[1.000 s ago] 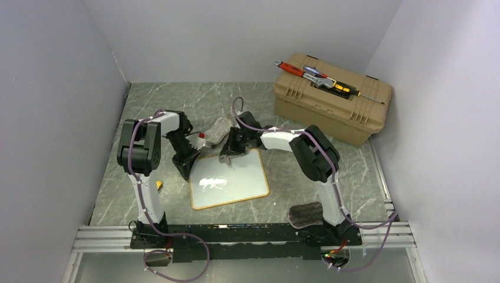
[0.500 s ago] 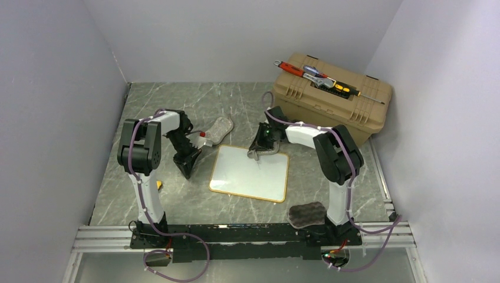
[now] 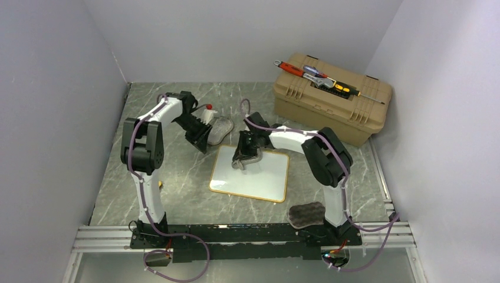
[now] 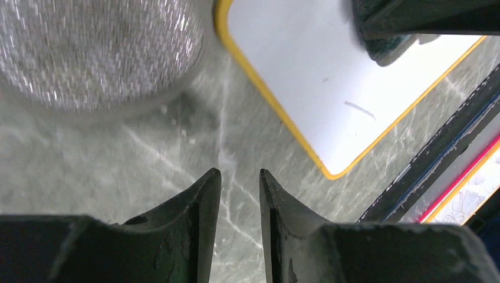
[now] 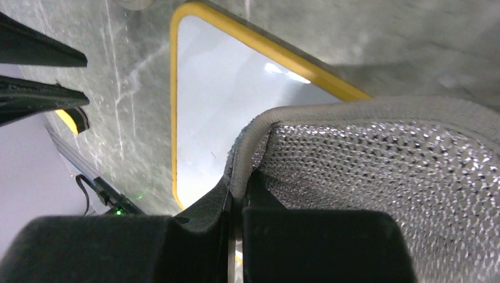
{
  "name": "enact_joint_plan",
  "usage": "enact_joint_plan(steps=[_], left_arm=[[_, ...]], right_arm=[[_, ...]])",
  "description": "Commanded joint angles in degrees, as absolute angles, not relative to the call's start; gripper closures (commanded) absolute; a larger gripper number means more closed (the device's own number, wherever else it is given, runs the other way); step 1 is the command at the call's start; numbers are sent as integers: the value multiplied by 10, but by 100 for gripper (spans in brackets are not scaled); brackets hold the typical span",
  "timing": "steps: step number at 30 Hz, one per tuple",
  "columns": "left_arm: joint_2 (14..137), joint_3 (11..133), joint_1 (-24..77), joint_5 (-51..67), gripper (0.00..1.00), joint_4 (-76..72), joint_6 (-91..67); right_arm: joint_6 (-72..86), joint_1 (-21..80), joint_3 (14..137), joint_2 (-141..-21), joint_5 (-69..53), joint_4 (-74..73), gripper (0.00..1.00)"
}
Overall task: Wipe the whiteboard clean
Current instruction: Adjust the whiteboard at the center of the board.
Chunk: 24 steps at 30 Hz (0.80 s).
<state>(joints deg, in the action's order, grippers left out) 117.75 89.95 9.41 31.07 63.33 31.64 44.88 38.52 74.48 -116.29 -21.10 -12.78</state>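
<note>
The whiteboard [image 3: 259, 177], glossy white with a yellow-orange frame, lies flat on the marble table between the arms. My right gripper [image 3: 240, 160] is over its far left part, shut on the edge of a grey mesh pad [image 5: 377, 165] that rests on the board [image 5: 218, 112]. In the left wrist view a short dark stroke [image 4: 359, 109] shows on the whiteboard [image 4: 306, 76]. My left gripper [image 4: 240, 174] hangs open over bare marble just beyond the board's far left corner, nothing between its fingers.
A silvery grey sponge [image 3: 221, 129] lies right by the left gripper [image 3: 203, 143]. A tan toolbox [image 3: 332, 97] with hand tools on its lid stands at the back right. A dark sponge [image 3: 306, 213] sits near the right arm's base.
The left gripper left the board's left edge, moved back beside the silvery sponge and opened. The board slid right and turned. The right gripper swept the pad right, then back left.
</note>
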Motion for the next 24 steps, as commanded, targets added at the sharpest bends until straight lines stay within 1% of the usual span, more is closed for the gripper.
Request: enact_joint_plan(steps=[1, 6, 11, 17, 20, 24], left_arm=[[1194, 962, 133, 357, 63, 644, 308], [1243, 1050, 198, 359, 62, 638, 312], [1336, 1160, 249, 328, 62, 641, 311], [1391, 1203, 255, 243, 61, 595, 281], [1405, 1199, 252, 195, 60, 583, 269], [1414, 1181, 240, 170, 62, 588, 278]], right_arm=[[413, 315, 737, -1039, -142, -230, 100], [392, 239, 626, -897, -61, -295, 100], [400, 193, 511, -853, -41, -276, 100], [410, 190, 465, -868, -45, -252, 100], [410, 190, 476, -896, -37, -251, 100], [407, 190, 502, -935, -39, -241, 100]])
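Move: The whiteboard's middle lies about 20 cm to the right of the left hand, 9 cm back and 4 cm below; the grey cloth in the right gripper is also some 20 cm right and 2 cm back, and a loose grey pad about 9 cm ahead, 7 cm right. For the right hand the board's right edge is about 21 cm right and 7 cm back, the board's middle 5 cm right and 5 cm back, the dark pad some 29 cm right and 23 cm back. The right hand lifts the still-gripped grey cloth off the whiteboard and arcs about 22 cm right over it, rising some 8 cm, then drops slightly back to bring the fold against the right edge, turning clockwise. Meanwhile the left hand, fingers unchanged and parted, swings about 14 cm right, sinks, then eases forward just beyond the far edge. ##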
